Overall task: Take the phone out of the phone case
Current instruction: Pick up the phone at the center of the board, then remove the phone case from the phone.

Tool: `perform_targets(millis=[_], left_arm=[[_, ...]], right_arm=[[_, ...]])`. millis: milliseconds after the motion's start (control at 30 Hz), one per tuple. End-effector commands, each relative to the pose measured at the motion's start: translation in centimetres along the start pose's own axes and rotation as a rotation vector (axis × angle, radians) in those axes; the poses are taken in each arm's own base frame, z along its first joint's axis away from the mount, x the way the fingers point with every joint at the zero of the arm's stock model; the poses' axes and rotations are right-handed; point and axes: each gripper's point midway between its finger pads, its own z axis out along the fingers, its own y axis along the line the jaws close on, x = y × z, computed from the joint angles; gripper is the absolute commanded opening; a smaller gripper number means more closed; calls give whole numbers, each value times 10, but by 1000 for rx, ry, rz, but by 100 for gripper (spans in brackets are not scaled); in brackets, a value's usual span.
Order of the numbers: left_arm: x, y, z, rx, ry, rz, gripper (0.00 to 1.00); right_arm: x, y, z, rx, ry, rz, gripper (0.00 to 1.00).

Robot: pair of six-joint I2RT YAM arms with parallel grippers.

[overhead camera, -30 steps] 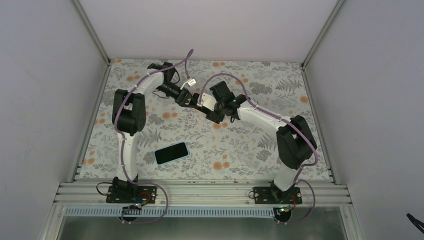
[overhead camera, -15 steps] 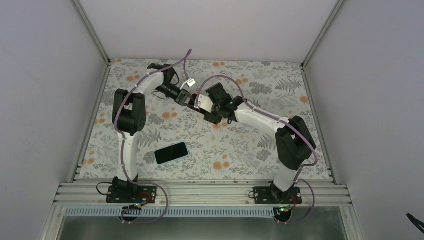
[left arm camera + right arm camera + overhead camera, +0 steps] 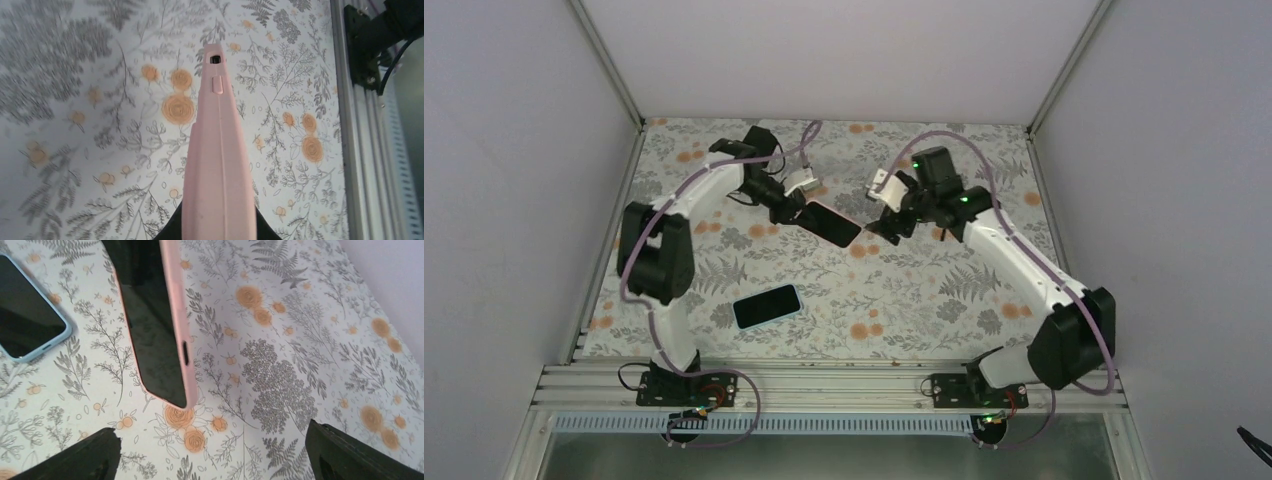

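A phone with a dark screen (image 3: pixel 150 340) sits inside a pink phone case (image 3: pixel 218 150). It hangs tilted above the table at the back middle (image 3: pixel 829 223). My left gripper (image 3: pixel 218 231) is shut on the case's near end, black fingers (image 3: pixel 171 231) showing on either side of it. My right gripper (image 3: pixel 215 455) is open, its fingers (image 3: pixel 85 455) wide apart. It stands just right of the case's free end (image 3: pixel 882 226) and touches nothing.
A second phone in a light blue case (image 3: pixel 767 306) lies screen-up on the flowered table (image 3: pixel 924 290), nearer the arm bases, and shows at the left edge of the right wrist view (image 3: pixel 25 315). An aluminium rail (image 3: pixel 360 150) borders the table.
The left gripper has closed on the pink case. The right gripper opened, let go of it and drew back to the right. The case now hangs from the left gripper alone.
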Motion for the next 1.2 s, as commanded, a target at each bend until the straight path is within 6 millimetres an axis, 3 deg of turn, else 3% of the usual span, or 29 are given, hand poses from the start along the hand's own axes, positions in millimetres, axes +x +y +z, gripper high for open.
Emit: perform_targets(millis=[0,100,333,1167], left_arm=[[-39,-22,-21,-152,-93,338,2],[-45,-36,-25,-166,-124,414,2],[-36,-42,-16,-145,-109,426,2],[-44,-54,-12,-110,-104,427,2]], right_arm=[[18,24,-4,-152,-39,-2,92],[29,20,6,-148,-17,10,81],[33,5,16,-129,-31,49,73],[35,-24,34,-83,-38,75,67]])
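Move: The pink-cased phone is already held by its left end in my left hand, with its middle about 6 cm to the right, 2 cm back and 3 cm below that hand's grip. From my empty right hand its middle lies some 9 cm left, 1 cm ahead and 8 cm lower. The blue-cased phone lies on the table about 24 cm left, 17 cm back and 19 cm below my right hand. With my left fingers still shut on the pink-cased phone, I lift it about 5 cm, sink back a little to some 3.5 cm up, and draw it slightly back, rolling it about 20 degrees so its far edge rises. My right hand edges right, then sinks about 5.5 cm overall, easing slightly forward late, and narrows its still-open fingers by about a third beside the phone's free end, without closing on it. ##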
